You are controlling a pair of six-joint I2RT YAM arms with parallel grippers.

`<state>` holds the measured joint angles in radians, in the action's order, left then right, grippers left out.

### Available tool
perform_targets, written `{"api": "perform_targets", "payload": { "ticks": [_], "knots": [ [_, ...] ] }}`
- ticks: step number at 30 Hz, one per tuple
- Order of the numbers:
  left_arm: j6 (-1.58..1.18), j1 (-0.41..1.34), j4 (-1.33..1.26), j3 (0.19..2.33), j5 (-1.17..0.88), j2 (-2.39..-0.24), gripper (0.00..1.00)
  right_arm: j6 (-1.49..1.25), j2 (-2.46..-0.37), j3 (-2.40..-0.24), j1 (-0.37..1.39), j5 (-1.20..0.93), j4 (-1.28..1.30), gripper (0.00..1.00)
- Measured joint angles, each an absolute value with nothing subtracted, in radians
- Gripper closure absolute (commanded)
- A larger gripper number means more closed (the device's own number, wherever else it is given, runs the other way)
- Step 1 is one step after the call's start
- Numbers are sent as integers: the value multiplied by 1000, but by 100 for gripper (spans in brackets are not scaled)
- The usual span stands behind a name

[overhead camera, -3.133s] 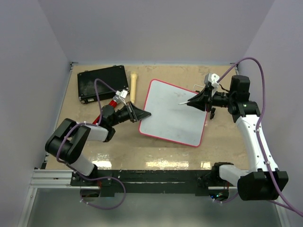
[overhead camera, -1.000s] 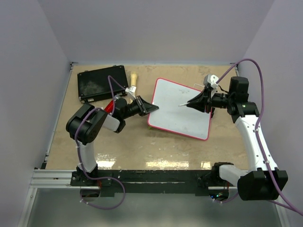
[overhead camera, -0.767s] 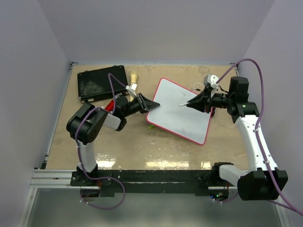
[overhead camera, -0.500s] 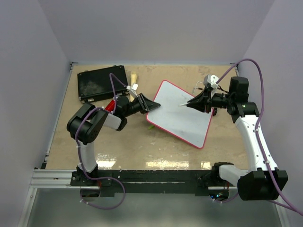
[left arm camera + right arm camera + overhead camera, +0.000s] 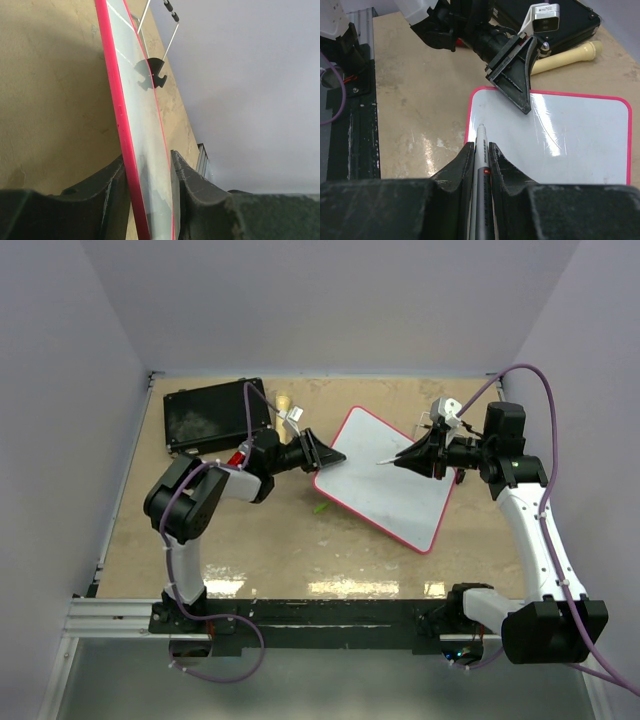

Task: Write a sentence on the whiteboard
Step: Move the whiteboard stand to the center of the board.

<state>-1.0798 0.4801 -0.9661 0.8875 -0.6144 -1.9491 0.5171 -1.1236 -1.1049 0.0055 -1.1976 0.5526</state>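
Observation:
The whiteboard is skewed, its left edge raised well above the table, white with a red rim. No sentence is in view; its face looks blank. My left gripper is at the board's left edge. In the left wrist view its jaws straddle the rim of the whiteboard, open, with a sliver of space over the face. My right gripper hovers over the board's upper part, shut on a grey-white marker. The marker's tip points at the whiteboard near its edge. I cannot tell whether the tip touches.
A black case sits at the back left with a cream stick beside it. A small green piece lies on the table by the board's lower left edge. Something red shows by the left arm. Walls close three sides.
The board has turned clockwise, its near right corner swinging toward me. My left gripper has shifted slightly away and its jaws have widened off the rim. The right arm has stayed still.

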Motion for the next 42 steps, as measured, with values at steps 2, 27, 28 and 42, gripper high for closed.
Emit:
{"api": "perform_targets", "payload": {
  "ticks": [2, 27, 28, 42],
  "knots": [
    [-1066, 479, -934, 915, -630, -1958, 60, 517, -1124, -1105, 6, -1198, 553, 100],
    [-939, 432, -634, 1235, -847, -2128, 61, 525, -1124, -1105, 6, -1200, 556, 100],
    [-930, 430, -614, 1250, -850, -2132, 61, 525, -1124, -1105, 6, -1199, 556, 100],
    [-834, 414, -406, 1452, -916, -2236, 70, 526, -1124, -1105, 6, -1200, 557, 100]
  ]
}}
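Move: The whiteboard stand's wires and hook are at the board's far right side, some 21 cm right of the left hand, 4 cm ahead and roughly 8 cm lower. The board's middle lies about 11 cm right, 5 cm back and 5 cm below that hand; the green cap is on the table 11 cm back, 5 cm left and 12 cm down. From the right hand, the stand is some 10 cm right, 4 cm ahead and 23 cm below. The whiteboard, still held by its left short edge between the left fingers, is carried forward about 5 cm and swung clockwise by roughly 15 degrees, the hand also sinking some 3 cm and easing 2 cm to the right. The finger gap stays as it was. The right hand keeps still above the board with the marker in its grip. ##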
